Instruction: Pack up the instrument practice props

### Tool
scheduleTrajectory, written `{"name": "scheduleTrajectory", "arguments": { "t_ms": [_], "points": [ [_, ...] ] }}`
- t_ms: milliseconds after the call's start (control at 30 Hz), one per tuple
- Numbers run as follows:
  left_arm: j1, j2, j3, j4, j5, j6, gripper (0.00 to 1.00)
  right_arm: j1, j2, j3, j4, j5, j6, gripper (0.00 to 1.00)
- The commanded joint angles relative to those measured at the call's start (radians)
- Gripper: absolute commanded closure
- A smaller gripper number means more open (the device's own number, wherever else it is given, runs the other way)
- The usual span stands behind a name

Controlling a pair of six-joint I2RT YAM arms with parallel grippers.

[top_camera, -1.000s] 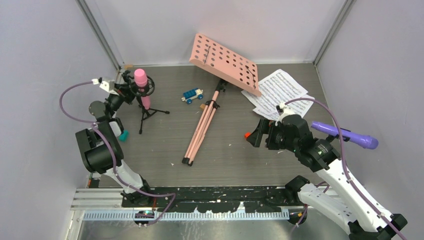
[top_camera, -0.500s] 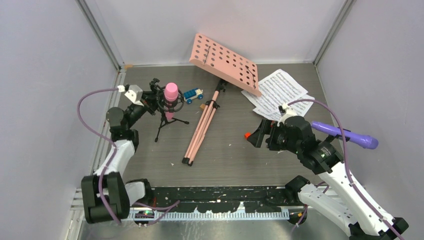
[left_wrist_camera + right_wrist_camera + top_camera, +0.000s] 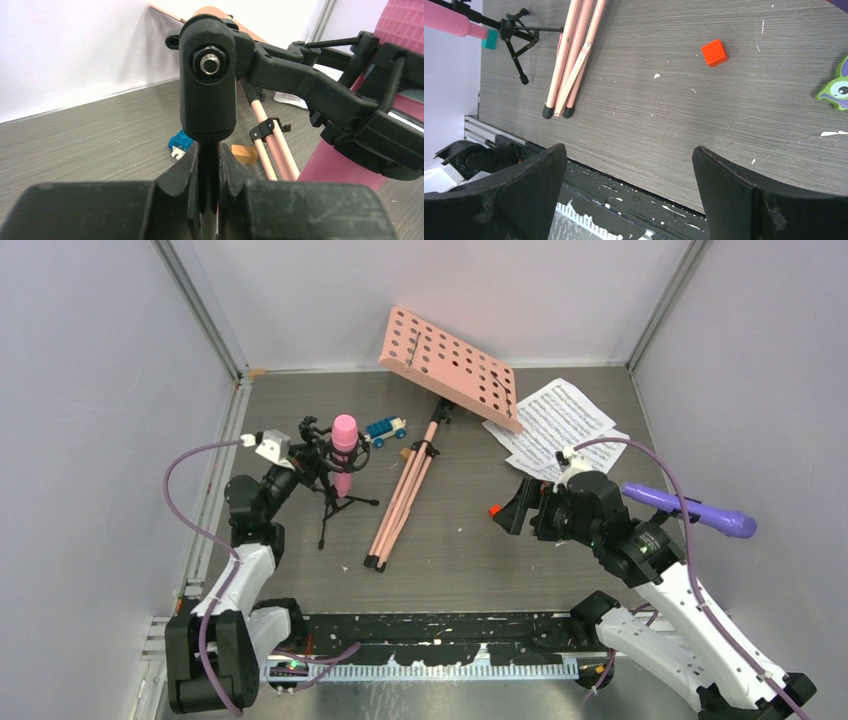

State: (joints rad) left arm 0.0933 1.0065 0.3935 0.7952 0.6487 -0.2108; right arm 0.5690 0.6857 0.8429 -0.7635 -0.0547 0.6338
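My left gripper [image 3: 303,464] is shut on the thin stem of a black mic mount [image 3: 207,85], just under its swivel joint. The mount's cradle carries the pink microphone [image 3: 344,440], roughly upright over small tripod feet [image 3: 335,510]. Right of it lies the pink perforated music rack [image 3: 452,365], its folded legs [image 3: 402,495] flat on the table. White sheet-music pages [image 3: 555,420] lie at the back right. A purple microphone [image 3: 690,508] lies by the right wall, partly behind my right arm. My right gripper [image 3: 628,152] hangs open and empty over the right middle of the table.
A blue toy car [image 3: 385,429] and an orange block [image 3: 244,153] sit between the mic mount and the rack's legs. A red block [image 3: 714,52] lies by the right gripper, a green monster piece [image 3: 836,90] further right, a teal block [image 3: 489,42] far left. Walls enclose three sides.
The left arm has carried the mic mount with the pink microphone from the back left corner rightward and nearer, beside the rack's legs. The right arm has barely moved.
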Motion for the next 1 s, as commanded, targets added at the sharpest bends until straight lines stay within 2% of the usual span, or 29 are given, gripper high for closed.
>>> {"name": "scheduleTrajectory", "arguments": {
  "t_ms": [0,100,200,333,500,567,700,967],
  "points": [
    [-0.003,-0.030,-0.051,0.116,-0.102,-0.048,1.00,-0.001,-0.001,-0.007,0.062,-0.030,-0.011,0.00],
    [-0.017,-0.041,-0.059,0.088,-0.126,-0.055,1.00,-0.001,-0.004,-0.030,0.132,-0.092,-0.044,0.00],
    [-0.044,-0.052,-0.070,0.076,-0.142,-0.058,1.00,-0.001,-0.016,-0.077,0.276,-0.141,-0.052,0.00],
    [-0.075,-0.078,-0.088,0.034,-0.171,-0.042,1.00,0.005,-0.030,-0.170,0.576,-0.170,-0.025,0.00],
    [-0.084,-0.116,-0.108,-0.018,-0.186,-0.015,1.00,0.047,0.051,-0.261,1.022,-0.099,-0.054,0.00],
    [-0.084,-0.131,-0.108,-0.058,-0.191,0.006,1.00,0.090,0.116,-0.241,1.119,-0.074,-0.121,0.00],
    [-0.118,-0.162,-0.121,-0.097,-0.201,0.020,1.00,0.216,0.271,-0.119,1.189,-0.023,-0.296,0.00],
    [-0.136,-0.168,-0.122,-0.109,-0.260,0.036,1.00,0.347,0.557,0.130,1.311,0.006,-0.361,0.00]
  ]
}}
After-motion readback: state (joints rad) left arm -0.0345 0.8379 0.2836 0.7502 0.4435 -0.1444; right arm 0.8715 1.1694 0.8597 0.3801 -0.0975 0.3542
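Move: Some 31 cm to the left of the open right hand, 12 cm ahead and about 5 cm higher, the pink microphone hangs in its black stand. Nearer the right hand's way lie the music stand's folded legs, 21 cm left and 16 cm ahead, and a red cube, 11 cm ahead and 2 cm left; the toy car is 25 cm left, 29 cm ahead. All three are about 18 cm lower. From the left hand the microphone is about 8 cm right, level ahead, 3 cm up. Swinging left, and rising and reaching forward as it gathers speed, the right hand travels about 19 cm left and 11 cm up towards the microphone, fingers wide open, tipping up some 40 degrees until nearly level and turning counter-clockwise. The left hand keeps its pinch on the black pole, easing back about 2 cm. ##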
